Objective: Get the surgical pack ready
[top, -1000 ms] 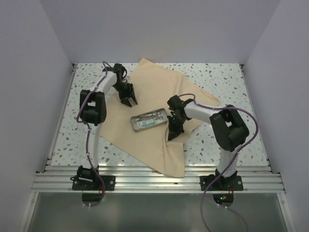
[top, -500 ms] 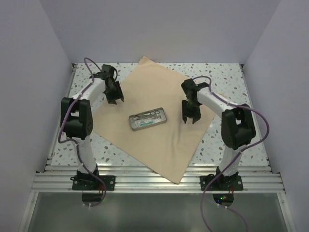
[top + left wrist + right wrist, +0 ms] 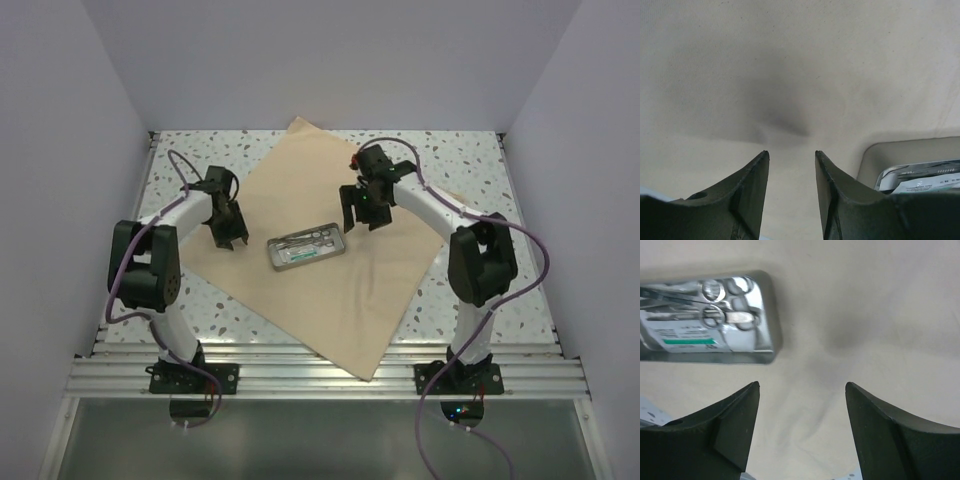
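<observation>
The surgical pack's tan wrapping sheet [image 3: 335,300] lies spread flat as a wide diamond on the speckled table. A small metal tray [image 3: 307,246] with steel instruments and a labelled packet rests near its middle. My left gripper [image 3: 232,236] hovers over the sheet just left of the tray, open, with only bare sheet [image 3: 790,75] between its fingers; the tray [image 3: 920,172] shows at lower right. My right gripper [image 3: 361,216] hangs over the sheet just right of and beyond the tray, open and empty. In the right wrist view the tray [image 3: 710,325] lies upper left of that gripper [image 3: 802,386].
The sheet's corners reach close to the back wall [image 3: 300,125] and the front rail [image 3: 330,375]. Speckled tabletop [image 3: 470,160] shows around the sheet. White walls close in the left, right and back sides.
The right gripper opened, letting go of the sheet, and swung from the near right of the tray to its far right. The sheet now lies flatter. The left gripper moved nearer, beside the tray.
</observation>
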`<state>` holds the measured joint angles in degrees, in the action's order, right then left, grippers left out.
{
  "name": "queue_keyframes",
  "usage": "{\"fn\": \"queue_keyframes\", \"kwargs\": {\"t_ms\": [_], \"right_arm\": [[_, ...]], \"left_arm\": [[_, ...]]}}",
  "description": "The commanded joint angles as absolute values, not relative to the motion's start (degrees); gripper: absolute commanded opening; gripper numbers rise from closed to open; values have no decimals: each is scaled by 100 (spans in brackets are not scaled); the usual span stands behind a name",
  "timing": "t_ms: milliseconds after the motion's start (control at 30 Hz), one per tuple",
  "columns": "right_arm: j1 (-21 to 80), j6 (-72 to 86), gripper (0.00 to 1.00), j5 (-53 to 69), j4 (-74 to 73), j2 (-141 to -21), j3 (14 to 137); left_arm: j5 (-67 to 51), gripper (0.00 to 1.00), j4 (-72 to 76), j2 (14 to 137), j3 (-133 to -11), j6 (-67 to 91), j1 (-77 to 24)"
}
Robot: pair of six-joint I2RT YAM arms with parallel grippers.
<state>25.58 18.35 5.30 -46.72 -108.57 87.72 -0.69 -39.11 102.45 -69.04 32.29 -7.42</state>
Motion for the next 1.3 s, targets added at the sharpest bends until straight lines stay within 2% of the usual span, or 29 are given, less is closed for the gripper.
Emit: {"fn": "queue_keyframes", "kwargs": {"t_ms": [0,100,400,733,1267], "right_arm": [[2917,1722,71,563,-4455,-11344,9491],[3049,1793,65,457,-4509,-11610,9808],[3094,1916,58,62,-4781,-12173,10248],[3182,1960,44,351,-4746,-12577,10380],[2997,2092,4,-184,-4957,-12779,10494]], "left_arm": [[158,45,-3858,10397,-6926,3340,-729],[237,46,-3849,10476,-6899,3252,-703],[343,47,-4096,11039,-6926,3059,-475],[176,46,-4201,11118,-7233,2839,-352],[141,46,-4456,11408,-7743,2593,-9]]}}
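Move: The tray's right wall is about 5 cm left of the right gripper, 2 cm ahead and 7 cm below. From that gripper, scissor rings inside the tray lie some 9 cm left and 3 cm ahead, and a green-striped packet 14 cm left and 1 cm back. Under the left gripper the cloth is about 2 cm down; the tray's left wall is some 9 cm right of it and 2 cm back. Swing the open right gripper left about 6 cm and slightly forward to straddle the tray's right wall, then lower it while closing until the pads pinch that wall between them. Meanwhile, lower the half-open left gripper about 2 cm to the cloth, tipping its fingers slightly back towards the base, then ease it left, away from the tray. ##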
